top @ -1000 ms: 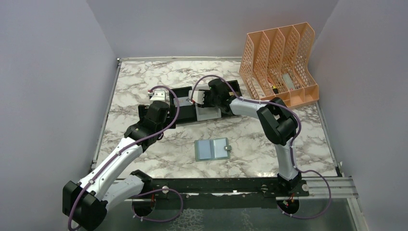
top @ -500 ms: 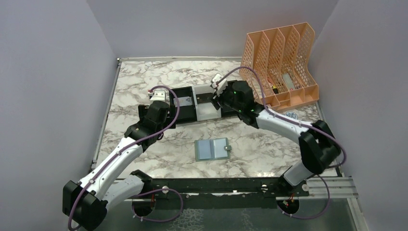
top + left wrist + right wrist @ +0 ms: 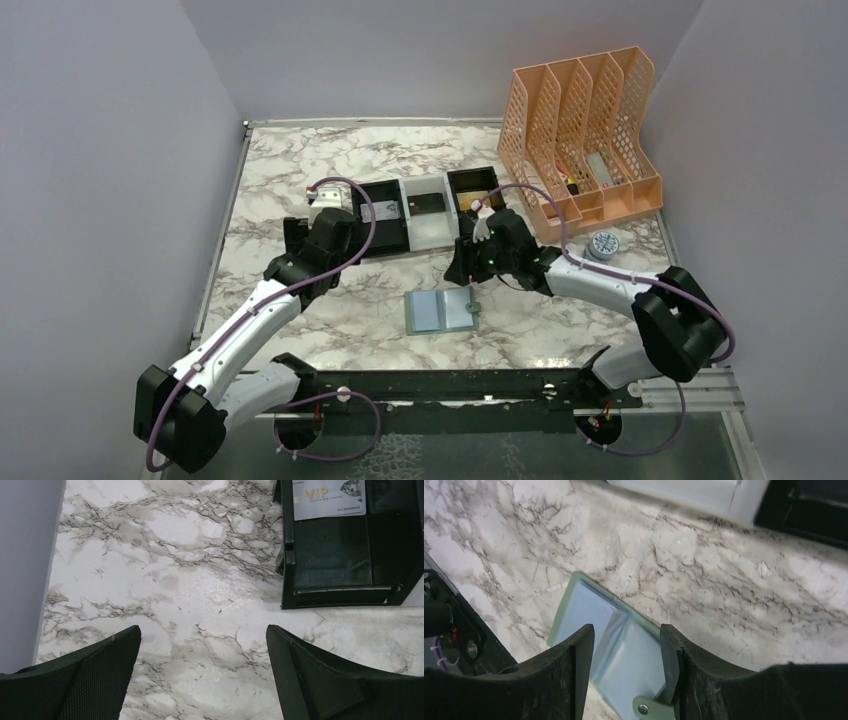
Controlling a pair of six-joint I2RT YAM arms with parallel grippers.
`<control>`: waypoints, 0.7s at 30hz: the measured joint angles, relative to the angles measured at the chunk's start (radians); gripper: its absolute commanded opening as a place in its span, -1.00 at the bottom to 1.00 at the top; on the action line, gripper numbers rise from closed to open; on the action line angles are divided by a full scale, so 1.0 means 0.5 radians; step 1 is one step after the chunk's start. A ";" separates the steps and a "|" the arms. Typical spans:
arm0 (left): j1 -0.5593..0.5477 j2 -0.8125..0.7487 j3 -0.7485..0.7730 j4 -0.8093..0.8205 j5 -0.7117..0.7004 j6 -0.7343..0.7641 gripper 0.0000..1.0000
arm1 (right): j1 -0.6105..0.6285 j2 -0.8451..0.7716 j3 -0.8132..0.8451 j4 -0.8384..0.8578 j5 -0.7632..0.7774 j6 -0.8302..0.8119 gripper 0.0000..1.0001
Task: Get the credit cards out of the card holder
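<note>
The sage-green card holder (image 3: 441, 310) lies open on the marble, pale blue-grey pockets up (image 3: 584, 610), its snap tab (image 3: 649, 710) toward the right. My right gripper (image 3: 626, 630) hovers just above its right half, jaws apart and nothing between them; from above, that right gripper (image 3: 463, 272) sits at the holder's far edge. A dark credit card (image 3: 430, 202) rests in the middle compartment of the black-and-white tray (image 3: 408, 238). A silver card printed VIP (image 3: 327, 500) lies in its left compartment. My left gripper (image 3: 203, 628) is wide open over bare marble, left of the tray.
An orange mesh file rack (image 3: 585, 130) stands at the back right. A small round blue-and-white object (image 3: 603, 243) lies right of the tray. Grey walls close in left, back and right; a black rail (image 3: 450, 385) runs along the near edge.
My right arm has swung back from the tray toward the near side and now hangs over the card holder, uncovering the dark card in the middle compartment. The left arm drew back slightly.
</note>
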 measured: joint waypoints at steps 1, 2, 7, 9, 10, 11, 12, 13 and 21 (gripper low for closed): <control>0.005 0.005 0.000 0.000 -0.009 -0.001 0.98 | 0.005 -0.010 -0.011 -0.052 0.008 0.018 0.01; 0.008 0.007 0.000 0.000 -0.016 -0.001 0.98 | 0.008 -0.028 -0.018 -0.099 0.026 0.032 0.01; 0.019 0.007 0.000 0.000 -0.029 -0.001 0.98 | 0.043 -0.197 -0.017 -0.253 0.156 0.056 -0.01; 0.028 0.007 0.000 0.001 -0.028 -0.005 0.98 | 0.072 -0.253 -0.017 -0.294 0.221 0.067 -0.02; 0.032 0.007 0.000 0.001 -0.028 -0.008 0.98 | 0.101 -0.272 -0.017 -0.309 0.256 0.075 -0.02; 0.036 0.007 0.000 0.001 -0.027 -0.009 0.98 | 0.137 -0.288 -0.017 -0.322 0.289 0.082 -0.02; 0.040 0.007 0.000 0.001 -0.027 -0.014 0.98 | 0.185 -0.297 -0.016 -0.335 0.330 0.093 -0.02; 0.043 0.007 0.000 0.001 -0.026 -0.015 0.98 | 0.227 -0.298 -0.012 -0.348 0.359 0.104 -0.02; 0.047 -0.001 0.000 0.001 0.027 -0.024 0.98 | 0.571 -0.142 0.114 -0.494 0.661 0.240 0.09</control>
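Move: The open card holder lies on the table about 5 cm back from the empty right hand, 3 cm to its left and some 7 cm below. The tray's white section sits about 17 cm ahead and 4 cm left of that hand, its right-hand black section about 18 cm ahead and 5 cm right. From the left hand, the card holder is roughly 10 cm back, 22 cm right and 14 cm below. The right hand, empty and still half open, draws back about 5.5 cm over the open card holder without descending. ##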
